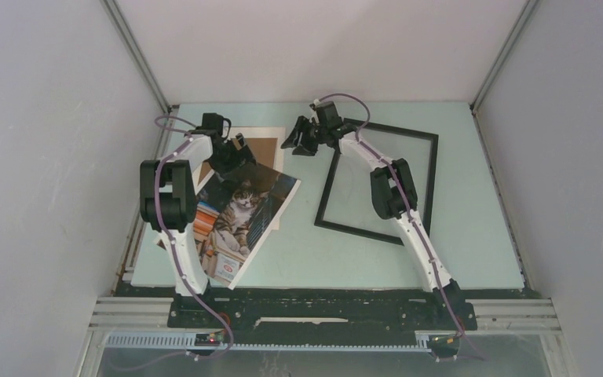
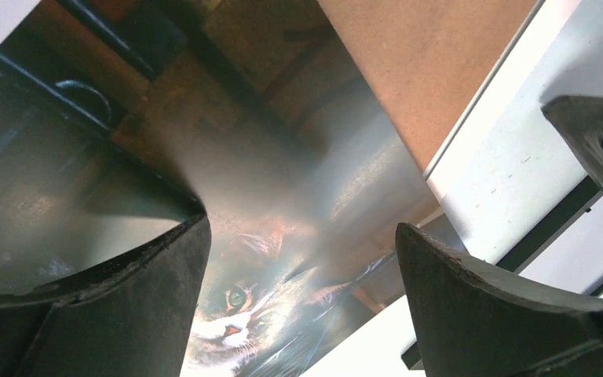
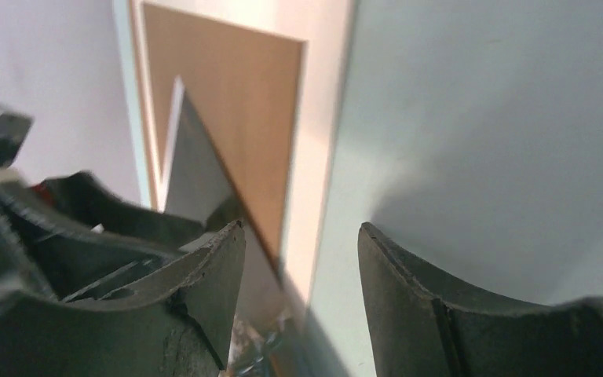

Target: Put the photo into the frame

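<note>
The photo (image 1: 239, 214), a glossy cat print with coloured stripes at its near end, lies tilted on the left of the table, its far corner over the brown board. My left gripper (image 1: 232, 155) hovers over that far corner, jaws wide open. In the left wrist view the cat's face on the photo (image 2: 235, 302) shows between the fingers (image 2: 165, 283), with nothing gripped. The black frame (image 1: 432, 169) with its clear pane lies flat at the right. My right gripper (image 1: 302, 137) is open just left of the frame's far left corner and holds nothing (image 3: 301, 226).
A brown cardboard board (image 1: 261, 148) shows through the window of a white mat at the back left, partly under the photo. White walls enclose the pale green table (image 1: 471, 236). The right wrist view shows the board (image 3: 220, 118) and the photo's corner (image 3: 196, 177).
</note>
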Robot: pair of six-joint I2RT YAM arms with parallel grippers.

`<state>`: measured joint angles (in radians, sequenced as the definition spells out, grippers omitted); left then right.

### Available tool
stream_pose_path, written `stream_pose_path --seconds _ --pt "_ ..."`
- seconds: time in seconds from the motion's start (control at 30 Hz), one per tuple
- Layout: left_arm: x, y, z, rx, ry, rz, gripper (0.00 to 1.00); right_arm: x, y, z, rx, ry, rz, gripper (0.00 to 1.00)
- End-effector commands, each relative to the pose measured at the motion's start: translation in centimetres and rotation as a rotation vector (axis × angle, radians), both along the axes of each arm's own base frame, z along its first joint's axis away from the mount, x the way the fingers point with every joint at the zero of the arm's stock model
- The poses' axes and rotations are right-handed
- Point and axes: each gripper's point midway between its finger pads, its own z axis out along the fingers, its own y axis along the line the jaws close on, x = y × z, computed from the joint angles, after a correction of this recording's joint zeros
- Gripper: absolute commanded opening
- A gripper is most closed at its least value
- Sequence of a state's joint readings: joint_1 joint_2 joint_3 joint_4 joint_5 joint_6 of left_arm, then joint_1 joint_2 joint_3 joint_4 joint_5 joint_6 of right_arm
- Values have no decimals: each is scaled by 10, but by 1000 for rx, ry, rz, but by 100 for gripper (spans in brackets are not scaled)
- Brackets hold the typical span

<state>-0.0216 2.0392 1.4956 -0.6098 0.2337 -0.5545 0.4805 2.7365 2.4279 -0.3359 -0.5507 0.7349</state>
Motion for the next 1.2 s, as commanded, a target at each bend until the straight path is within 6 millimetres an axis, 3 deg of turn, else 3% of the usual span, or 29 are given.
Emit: stream_pose_path --seconds 0.0,0.47,0.63,0.97,1.07,1.17 --pt "-3 4 1 31 5 9 96 10 -4 -26 -64 39 -102 62" --pt "-7 8 -8 54 38 -5 96 -13 33 -26 -64 71 -74 60" --pt "-7 5 -12 34 55 -3 96 -15 45 -13 6 66 -41 59" --pt "-7 -8 -23 -21 84 -33 96 -28 73 34 265 50 98 60" --pt "-3 -12 -12 -24 49 -58 95 -34 74 57 338 37 135 59" --pt "10 -13 19 -22 -59 -73 95 -30 61 55 298 15 99 60"
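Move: The white mat's right edge is about 3 cm left of the right hand, straight across and 2 cm lower. From that hand, the photo's right corner lies some 13 cm back and 3 cm to the right, and the frame's middle 14 cm back and 34 cm right. From the left hand, the mat's edge is roughly 18 cm right and 6 cm ahead; the photo's middle is 24 cm back and 3 cm left. Right fingers, half open, push the mat's right edge about 6 cm left, drawing back, while left fingers stay on the photo. ##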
